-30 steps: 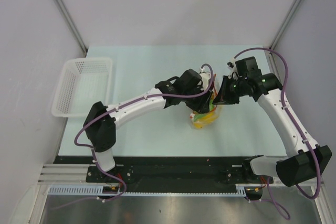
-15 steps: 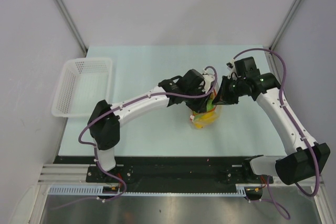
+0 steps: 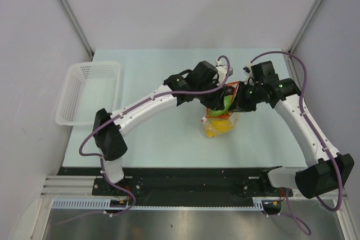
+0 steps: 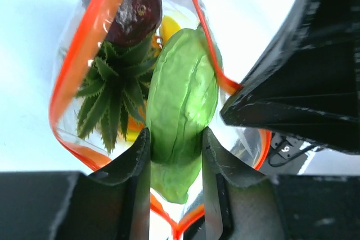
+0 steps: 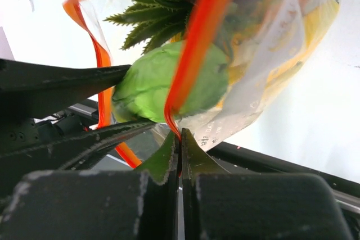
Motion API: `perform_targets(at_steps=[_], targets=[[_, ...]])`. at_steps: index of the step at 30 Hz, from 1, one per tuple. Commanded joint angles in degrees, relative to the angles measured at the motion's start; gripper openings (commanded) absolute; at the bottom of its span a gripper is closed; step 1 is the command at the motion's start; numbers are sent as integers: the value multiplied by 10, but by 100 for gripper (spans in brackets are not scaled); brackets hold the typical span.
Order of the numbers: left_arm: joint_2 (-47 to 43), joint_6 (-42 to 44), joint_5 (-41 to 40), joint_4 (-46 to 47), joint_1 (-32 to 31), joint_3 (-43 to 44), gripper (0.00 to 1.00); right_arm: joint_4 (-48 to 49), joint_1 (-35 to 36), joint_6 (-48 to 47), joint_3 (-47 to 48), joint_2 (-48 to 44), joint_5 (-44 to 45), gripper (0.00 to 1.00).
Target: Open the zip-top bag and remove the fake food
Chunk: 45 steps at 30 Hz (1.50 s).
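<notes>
The zip-top bag (image 3: 216, 126) hangs over the middle of the table, its orange-red mouth (image 4: 84, 54) pulled open. My right gripper (image 5: 180, 136) is shut on the orange zip strip at the bag's right rim (image 3: 236, 100). My left gripper (image 4: 175, 139) reaches into the mouth and is shut on the green piece (image 4: 183, 99) of the fake food, which sticks up at the rim (image 3: 226, 103). Deeper in the bag lie the pineapple's green crown (image 4: 112, 99), a dark red fruit (image 4: 135, 12) and yellow pieces (image 3: 214, 130).
A white perforated basket (image 3: 90, 91) stands at the table's left edge. The two arms meet over the bag, the right gripper's black body (image 4: 304, 82) close beside my left fingers.
My left gripper has narrowed onto the green piece and drawn it up toward the bag's mouth, where more green now shows. The right gripper has kept its hold on the rim.
</notes>
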Motion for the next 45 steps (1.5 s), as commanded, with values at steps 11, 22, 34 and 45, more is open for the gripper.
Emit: perform_targets(at_steps=[11, 22, 34, 45], targets=[[-165, -91, 1, 69, 40, -11, 0, -7, 0, -23, 7, -8, 31, 0], [-283, -151, -40, 56, 82, -107, 0, -21, -2, -41, 40, -11, 18, 0], [-433, -150, -198, 21, 404, -282, 0, -29, -19, -39, 41, -1, -9, 0], [-280, 6, -151, 150, 622, -335, 0, -47, -19, -55, 78, 38, -16, 0]])
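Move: The left gripper already grips the green pepper in the bag's mouth. The white bin's middle lies about 58 cm to this gripper's left, 14 cm ahead and 18 cm below. The bag's body hangs roughly straight beneath, some 14 cm down. Inside it the pineapple is about 5 cm ahead and 2 cm right, the eggplant 10 cm ahead and 4 cm right, both some 12 cm lower. From the right gripper the bin is about 64 cm left and 15 cm ahead. Keep the left fingers shut on the green pepper and lift it about 15 cm up out of the bag's mouth. Then swing it fast to the left, some 45 cm in all, and a little forward, sinking on the way towards the white bin while the wrist turns roughly 80 degrees counter-clockwise. Hold the right gripper nearly still, pinching the bag's orange rim. ##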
